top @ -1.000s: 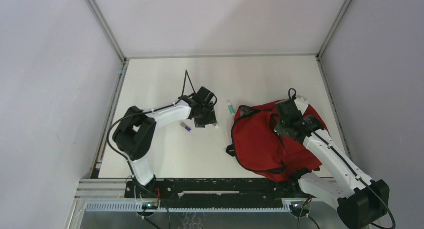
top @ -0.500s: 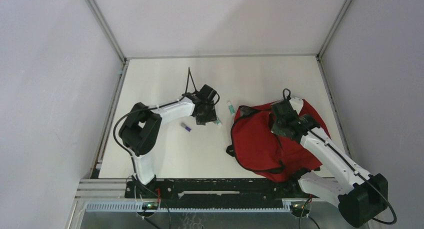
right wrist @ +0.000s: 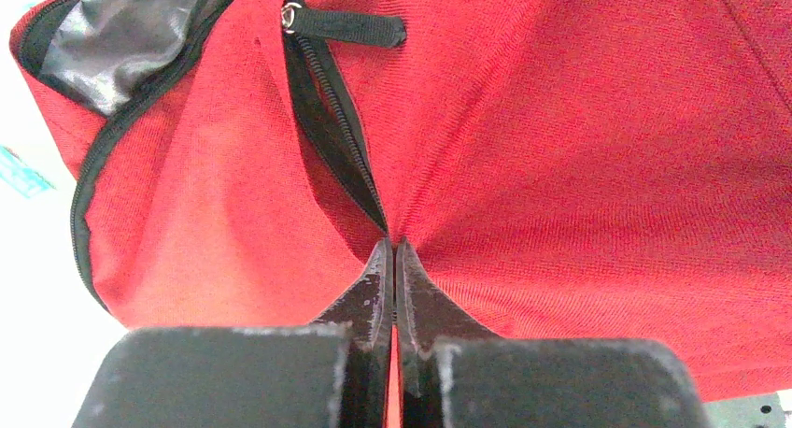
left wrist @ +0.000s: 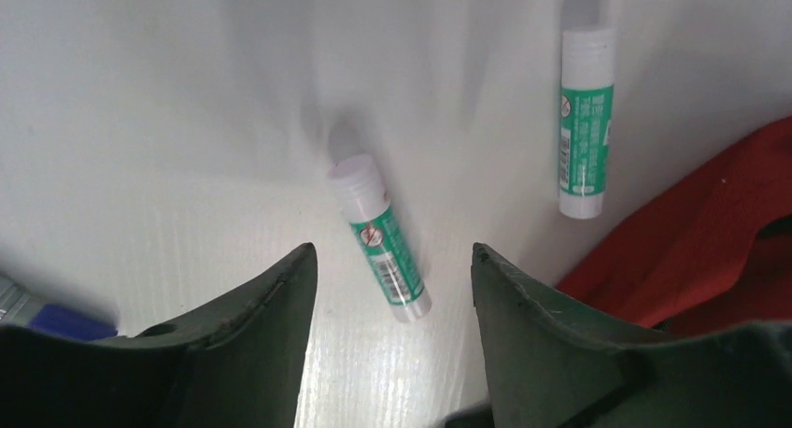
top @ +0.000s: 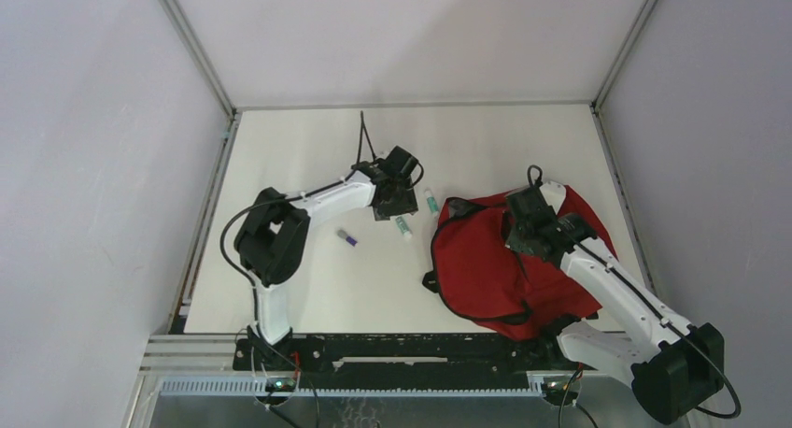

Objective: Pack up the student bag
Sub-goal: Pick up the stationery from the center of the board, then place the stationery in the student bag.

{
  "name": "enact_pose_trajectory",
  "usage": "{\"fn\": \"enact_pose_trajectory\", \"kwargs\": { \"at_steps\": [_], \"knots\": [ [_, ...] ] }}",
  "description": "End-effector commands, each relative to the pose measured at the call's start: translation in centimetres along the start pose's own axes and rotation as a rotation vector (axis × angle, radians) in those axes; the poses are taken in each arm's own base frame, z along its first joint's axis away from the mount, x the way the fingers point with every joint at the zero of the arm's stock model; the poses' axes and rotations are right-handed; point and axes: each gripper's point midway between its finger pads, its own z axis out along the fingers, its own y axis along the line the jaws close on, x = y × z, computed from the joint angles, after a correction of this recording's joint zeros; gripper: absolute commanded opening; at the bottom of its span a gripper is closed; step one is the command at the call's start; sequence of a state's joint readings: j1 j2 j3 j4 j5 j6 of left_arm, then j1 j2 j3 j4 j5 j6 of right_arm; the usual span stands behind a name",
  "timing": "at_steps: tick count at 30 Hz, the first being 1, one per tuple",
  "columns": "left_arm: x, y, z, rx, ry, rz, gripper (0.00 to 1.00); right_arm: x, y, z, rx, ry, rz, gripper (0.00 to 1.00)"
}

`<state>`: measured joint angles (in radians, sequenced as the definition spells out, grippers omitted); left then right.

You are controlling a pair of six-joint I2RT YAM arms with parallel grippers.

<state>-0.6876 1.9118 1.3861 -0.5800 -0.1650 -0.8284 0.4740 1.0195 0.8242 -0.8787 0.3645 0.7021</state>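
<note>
The student bag (top: pixel 495 264) is a red backpack with black zipper trim, lying at the right of the table. My right gripper (right wrist: pixel 393 246) is shut, pinching a fold of the bag's fabric (right wrist: pixel 579 148) at the end of a black zipper (right wrist: pixel 332 138). The bag's mouth (right wrist: pixel 117 45) gapes at the upper left, showing grey lining. My left gripper (left wrist: pixel 390 252) hangs open above a green-and-white glue stick (left wrist: pixel 381 241) lying on the table, touching nothing. A second glue stick (left wrist: pixel 584 120) lies beside the bag's edge (left wrist: pixel 710 250).
A small blue-capped item (top: pixel 347 238) lies left of the nearer glue stick (top: pixel 403 226); the other glue stick (top: pixel 431 200) lies by the bag's top corner. Metal rails (top: pixel 215 82) and grey walls border the white table (top: pixel 308 157).
My left gripper has moved back and right and its jaws have widened; the nearer glue stick now lies uncovered. My right gripper shifted slightly left with the bag fabric.
</note>
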Motion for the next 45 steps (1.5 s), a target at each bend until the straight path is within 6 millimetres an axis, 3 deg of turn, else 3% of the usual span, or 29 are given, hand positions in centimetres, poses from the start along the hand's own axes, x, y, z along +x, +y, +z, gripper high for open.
{"fn": "enact_pose_trajectory", "kwargs": {
  "at_steps": [1,4,9,13,16,17,20,21,24,26,29,35,45],
  "knots": [
    [-0.8,-0.2,0.2,-0.107,-0.040,0.000,0.61,-1.7,2.2,-0.8,-0.080,-0.048,0.029,0.00],
    [-0.2,1.5,0.3,-0.228,-0.042,-0.006,0.55,-1.7,2.2,-0.7,-0.073,-0.045,0.027,0.00],
    [2.3,1.3,2.1,-0.214,0.047,-0.004,0.49,-1.6,2.3,-0.6,-0.071,-0.046,0.029,0.00],
    [2.9,1.1,2.4,-0.208,0.067,-0.003,0.27,-1.7,2.2,-0.8,-0.073,-0.055,0.032,0.00],
    [2.0,0.5,0.5,-0.165,0.033,-0.011,0.04,-1.8,1.9,-1.0,-0.067,-0.060,0.036,0.00],
    [1.6,0.0,-0.4,-0.128,0.013,-0.009,0.01,-1.8,1.9,-1.1,-0.067,-0.061,0.038,0.00],
    [0.4,-3.9,-4.4,0.103,-0.044,0.039,0.00,-2.0,1.7,-1.6,-0.078,-0.077,0.047,0.00],
    [0.9,-5.5,-5.7,0.207,-0.040,0.090,0.00,-2.3,1.5,-1.8,-0.083,-0.088,0.052,0.00],
    [3.6,-11.5,-10.8,0.583,0.072,0.148,0.00,-2.9,0.9,-2.2,-0.083,-0.110,0.075,0.00],
    [6.0,-14.4,-12.9,0.767,0.191,0.139,0.00,-3.3,0.5,-2.4,-0.085,-0.122,0.085,0.00],
    [9.3,-17.7,-15.4,0.910,0.330,0.148,0.00,-3.5,0.3,-2.6,-0.103,-0.120,0.104,0.00],
    [14.7,-22.2,-16.6,0.998,0.515,0.111,0.00,-4.3,1.4,-3.4,-0.189,-0.134,0.135,0.00],
    [14.6,-25.0,-16.4,1.042,0.580,0.042,0.00,-4.1,1.8,-3.9,-0.222,-0.125,0.149,0.00]
  ]
}}
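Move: A green glue stick lies almost under the open left fingers, roughly 2 cm back and 4 cm below. The second glue stick is about 5 cm ahead and 7 cm right of the left hand, the purple marker about 5 cm back and 13 cm left. The red bag's middle is some 26 cm right and 11 cm back. From the right hand, the nearer glue stick lies about 26 cm left, 9 cm ahead and 9 cm below. Lower the left gripper about 4 cm while easing back, and pinch the glue stick. Lift it some 15 cm, sweeping right and back over the bag, then sink about 4 cm, swinging the fingers roughly 60 degrees to point right and down. Keep the right fingers shut on the bag's cloth and raise them about 3 cm. ##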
